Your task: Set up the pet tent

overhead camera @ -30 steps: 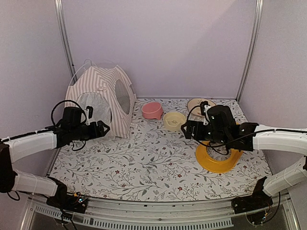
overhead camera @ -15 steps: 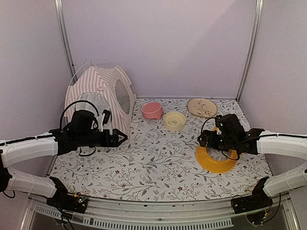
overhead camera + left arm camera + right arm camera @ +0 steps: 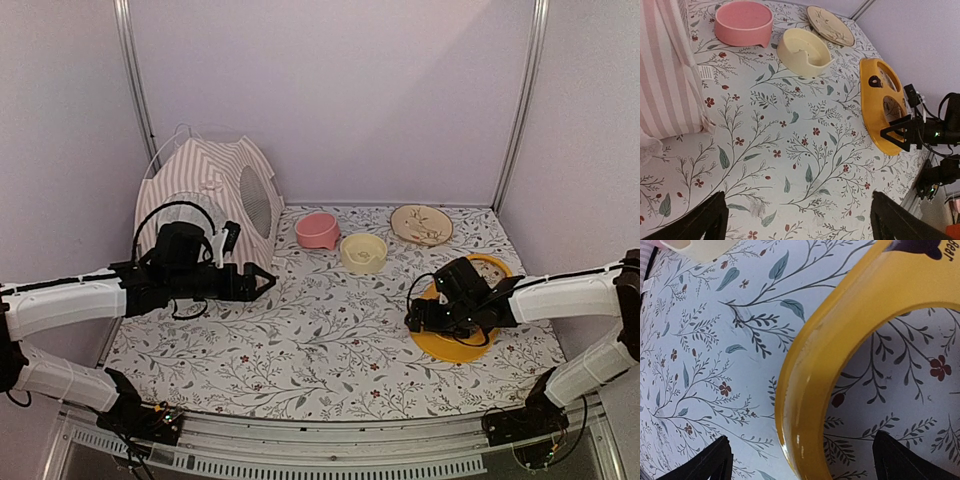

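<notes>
The pet tent stands upright at the back left, pink-and-white striped, with a round mesh window facing right and thin white poles arching over it. In the left wrist view only its striped wall shows, at the left edge. My left gripper hovers just right of the tent's front corner, open and empty, with bare cloth between its fingers. My right gripper is open and low over the left rim of a yellow ring. That rim lies between its fingertips, and nothing is held.
A pink bowl, a cream bowl and a patterned plate sit along the back of the floral tablecloth. Side walls close in on the left and right. The left wrist view also shows the bowls and the yellow ring.
My left arm has swung right, away from the tent's front, and its jaws have opened wider. My right arm has dropped and pulled back towards the near side, onto the yellow ring's rim.
</notes>
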Motion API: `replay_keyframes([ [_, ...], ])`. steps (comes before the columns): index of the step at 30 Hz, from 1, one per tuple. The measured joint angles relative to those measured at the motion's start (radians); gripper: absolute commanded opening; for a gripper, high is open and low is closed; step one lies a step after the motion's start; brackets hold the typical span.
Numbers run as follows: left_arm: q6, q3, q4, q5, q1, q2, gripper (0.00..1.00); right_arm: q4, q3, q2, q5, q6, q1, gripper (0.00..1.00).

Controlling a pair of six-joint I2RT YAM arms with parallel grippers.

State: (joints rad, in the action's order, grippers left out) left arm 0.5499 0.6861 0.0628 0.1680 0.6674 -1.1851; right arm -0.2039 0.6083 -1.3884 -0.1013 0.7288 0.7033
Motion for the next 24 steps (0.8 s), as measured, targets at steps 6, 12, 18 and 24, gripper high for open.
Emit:
replay_keyframes([
  [6,-0.008,0.002,0.002,-0.003,0.000,0.000,0.99,0.012,0.141,-0.164,0.011,0.026,0.152,0.99],
  [12,-0.015,0.003,0.005,-0.019,0.000,0.005,1.00,0.028,0.451,-0.381,0.063,0.026,0.281,0.99],
  [18,-0.015,0.005,0.010,-0.022,0.000,0.017,0.99,0.032,0.617,-0.412,0.074,-0.022,0.290,0.99],
  [24,-0.016,0.005,0.003,0.008,0.002,0.022,0.99,-0.010,0.603,-0.372,0.028,-0.069,0.275,0.99],
])
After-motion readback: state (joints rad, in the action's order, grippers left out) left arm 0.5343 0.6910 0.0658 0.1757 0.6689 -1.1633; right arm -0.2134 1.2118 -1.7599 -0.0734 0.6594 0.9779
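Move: The right hand is low over the left rim of the yellow ring, one finger outside and the other over the hole; the ring's middle lies about 10 cm to its right, 3 cm farther out and 2 cm lower. The cream bowl stands roughly 17 cm ahead and 12 cm left, the round plate 28 cm ahead and 4 cm right. From the left hand the ring's middle is some 39 cm right, 2 cm ahead and 14 cm below. Leftward in a quick sweep, the right hand drags the yellow ring across the table by its left rim, fingers wide open and straddling it, the inner finger pushing from within the hole. It travels about 20 cm, low at first, then rises some 9 cm clear of the rim while turning about 20 degrees counter-clockwise and easing slightly back right at the end. ##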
